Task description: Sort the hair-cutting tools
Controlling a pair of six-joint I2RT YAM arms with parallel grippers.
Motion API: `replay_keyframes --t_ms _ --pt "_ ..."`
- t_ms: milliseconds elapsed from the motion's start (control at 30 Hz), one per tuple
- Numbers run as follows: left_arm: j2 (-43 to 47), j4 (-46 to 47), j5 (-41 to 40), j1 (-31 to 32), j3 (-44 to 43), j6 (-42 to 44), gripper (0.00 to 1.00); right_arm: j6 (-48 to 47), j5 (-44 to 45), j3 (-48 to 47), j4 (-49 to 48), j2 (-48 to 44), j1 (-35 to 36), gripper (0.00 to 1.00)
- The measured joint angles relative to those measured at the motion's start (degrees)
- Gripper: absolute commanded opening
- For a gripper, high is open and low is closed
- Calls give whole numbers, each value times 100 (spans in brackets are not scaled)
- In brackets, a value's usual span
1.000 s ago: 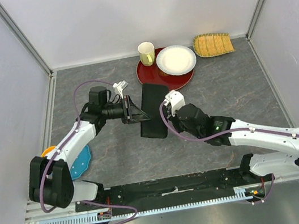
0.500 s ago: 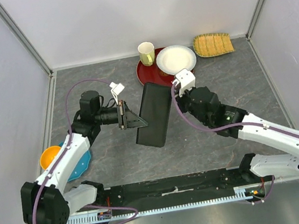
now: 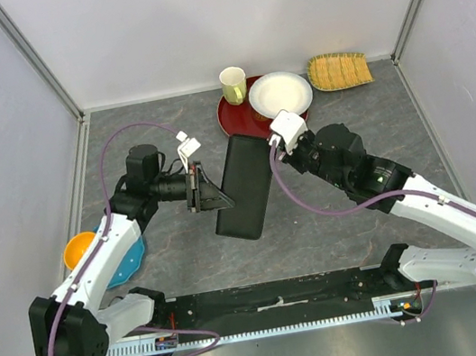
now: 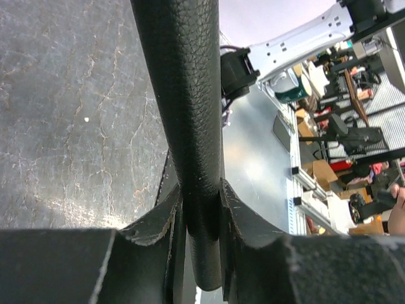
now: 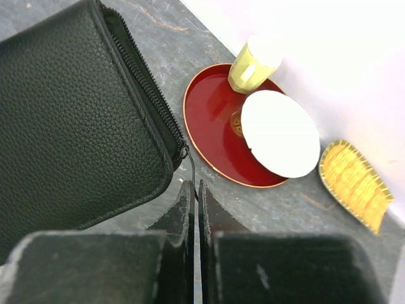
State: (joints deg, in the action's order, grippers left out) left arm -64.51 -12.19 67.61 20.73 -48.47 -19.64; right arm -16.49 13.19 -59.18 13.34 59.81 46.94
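No scissors or combs show in any view. The large black zipped case (image 3: 244,186) hangs between both arms above the table. My left gripper (image 3: 219,197) is shut on the case's left long edge; in the left wrist view the leather edge (image 4: 183,95) runs between the left gripper's (image 4: 201,190) fingers. My right gripper (image 3: 277,155) is at the case's far right corner. In the right wrist view the right gripper (image 5: 195,187) is shut on the thin zipper pull (image 5: 192,166) of the case (image 5: 69,126). The zipper looks open.
A red tray (image 3: 241,115) at the back holds a yellow cup (image 3: 233,84) and a white plate (image 3: 280,94). A woven basket (image 3: 339,71) lies at the back right. A blue plate (image 3: 132,255) and an orange bowl (image 3: 77,251) sit at the left edge.
The right gripper moved from the case's near right side up to its far right corner. The left arm drew back slightly, and the case's near end shifted left.
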Motion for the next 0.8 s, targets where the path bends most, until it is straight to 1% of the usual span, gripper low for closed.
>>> replay_keyframes --t_ms 200,333,600,800 --pt "-201 -638 -15 262 -289 723 2 -984 -306 -326 483 17 -105 0" --pt "-293 -890 -96 485 -328 1019 2 -1526 -562 -719 962 205 -149 0" --pt "-490 -1078 -367 870 -409 1226 2 -2433 -920 -1425 1709 758 -238 0" --pt "-693 -1156 -529 1141 -505 1279 2 -2835 -1185 -1744 1993 1029 -297 0"
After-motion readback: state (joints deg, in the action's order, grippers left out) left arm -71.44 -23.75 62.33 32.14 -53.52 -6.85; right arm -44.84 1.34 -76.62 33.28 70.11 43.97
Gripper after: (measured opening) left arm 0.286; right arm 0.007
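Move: The zip pull at the closed-over case's far right corner is some 11 cm ahead of my left hand, 10 cm to its right and about 3 cm higher. The middle of the case, pinched in that hand, is 3 cm ahead, 4 cm to its right. From my right hand, holding the pull's cord, the pull is about 1 cm ahead and 2 cm left; the red tray stands about 17 cm ahead, 4 cm left and 27 cm below. My left hand keeps its pinch on the case's edge and draws it down, to the right and back, about 5 cm in all, turning slightly clockwise. My right hand stays shut on the zip cord near the corner, shifting barely more than a centimetre while it rolls its left side down and swings counter-clockwise, some 30 degrees overall. ##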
